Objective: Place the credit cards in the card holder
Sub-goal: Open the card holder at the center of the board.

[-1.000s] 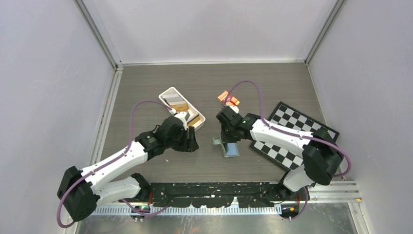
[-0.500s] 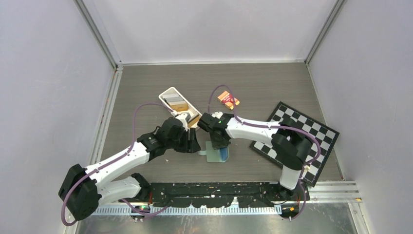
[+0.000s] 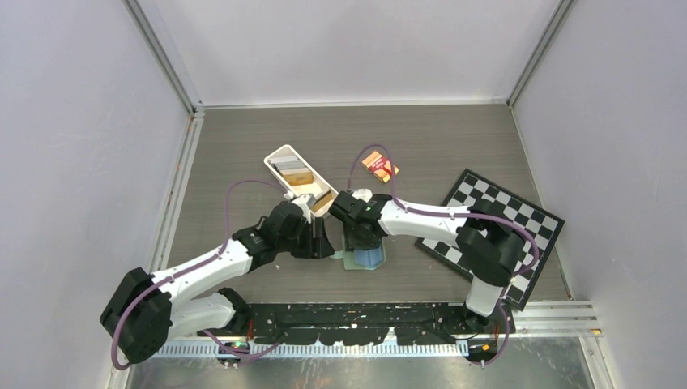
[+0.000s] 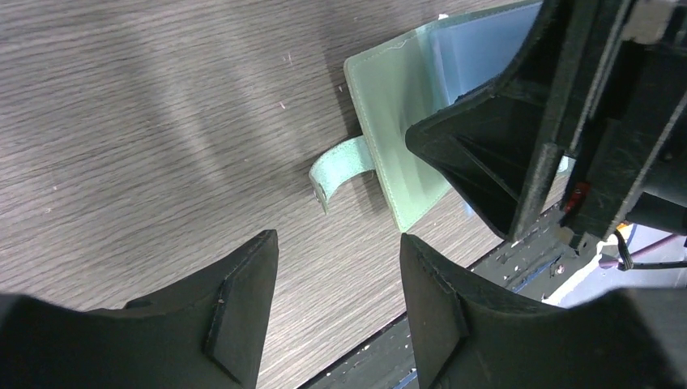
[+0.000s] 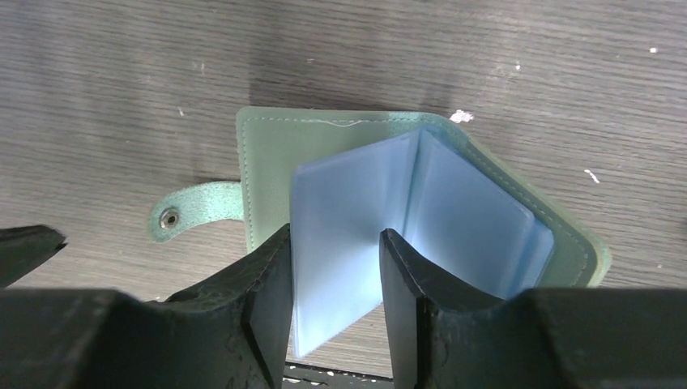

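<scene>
The card holder lies open on the table, its sage-green cover flat, its blue-grey pockets fanned upward and its clasp tab pointing left. My right gripper hangs open directly over the pockets, holding nothing. My left gripper is open and empty just left of the holder, near the tab. The credit cards, grey and gold-tan, sit in the white tray behind the left gripper.
An orange-and-red packet lies behind the right arm. A checkerboard mat covers the right side. The black rail at the table's near edge runs just in front of the holder.
The right arm swung left, carrying the card holder toward the left gripper. Its jaws have since opened and let go. The left arm moved slightly down.
</scene>
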{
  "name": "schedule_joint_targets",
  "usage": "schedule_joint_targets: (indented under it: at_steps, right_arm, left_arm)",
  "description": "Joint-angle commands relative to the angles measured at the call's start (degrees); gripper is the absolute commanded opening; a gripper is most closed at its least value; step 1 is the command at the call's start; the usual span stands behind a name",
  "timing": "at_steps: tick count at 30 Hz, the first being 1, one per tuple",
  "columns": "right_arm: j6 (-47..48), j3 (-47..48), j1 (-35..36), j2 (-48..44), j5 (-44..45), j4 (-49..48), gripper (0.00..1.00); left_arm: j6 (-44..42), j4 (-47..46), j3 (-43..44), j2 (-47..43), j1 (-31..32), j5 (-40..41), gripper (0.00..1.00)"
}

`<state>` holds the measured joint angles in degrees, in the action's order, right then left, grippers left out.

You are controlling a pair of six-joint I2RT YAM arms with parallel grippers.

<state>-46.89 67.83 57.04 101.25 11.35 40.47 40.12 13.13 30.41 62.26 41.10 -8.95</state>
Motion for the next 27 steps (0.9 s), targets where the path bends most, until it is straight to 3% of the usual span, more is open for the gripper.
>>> schedule_joint_targets:
  at_steps: [1,11,27]
  right_arm:
    - [-3.1,-2.2,0.2,-4.2,-2.2,-5.9,0.48]
    - [-5.4,-8.0,0.2,-6.7,-7.5,-17.0,0.57]
    - [-8.3,-18.0,-1.0,-13.4,-8.8,-29.7,0.73]
  left_arm:
    - [1.5,-6.1,-0.9,1.0,-0.4,-1.9,0.58]
    - [1.2,-6.4,-1.5,1.5,-0.5,-0.9,0.57]
    - [0.6,-8.8,-1.0,2.2,-0.5,-2.4,0.56]
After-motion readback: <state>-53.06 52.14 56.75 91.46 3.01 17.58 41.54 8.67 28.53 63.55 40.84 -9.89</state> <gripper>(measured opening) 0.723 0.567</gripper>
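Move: Just under the right hand, the open card holder has its middle some 3 cm down, about 2 cm back and 1 cm to the right. Its raised blue sleeve stands at the fingertips, about 2 cm below and 1 cm back; its green strap lies some 5 cm to the left, 1 cm back and 3 cm down. From the left hand, the card holder's middle is about 8 cm to the right, 1 cm back and 6 cm below. Sweeping left about 3 cm and drawing back roughly 1 cm, the right hand travels low over the card holder towards the strap side, against the raised blue sleeve to fold it over. Its wrist rolls some 20 degrees so the fingertips swing leftward, and the fingers open from about half to nearly three quarters; it lifts slightly at the very end. ##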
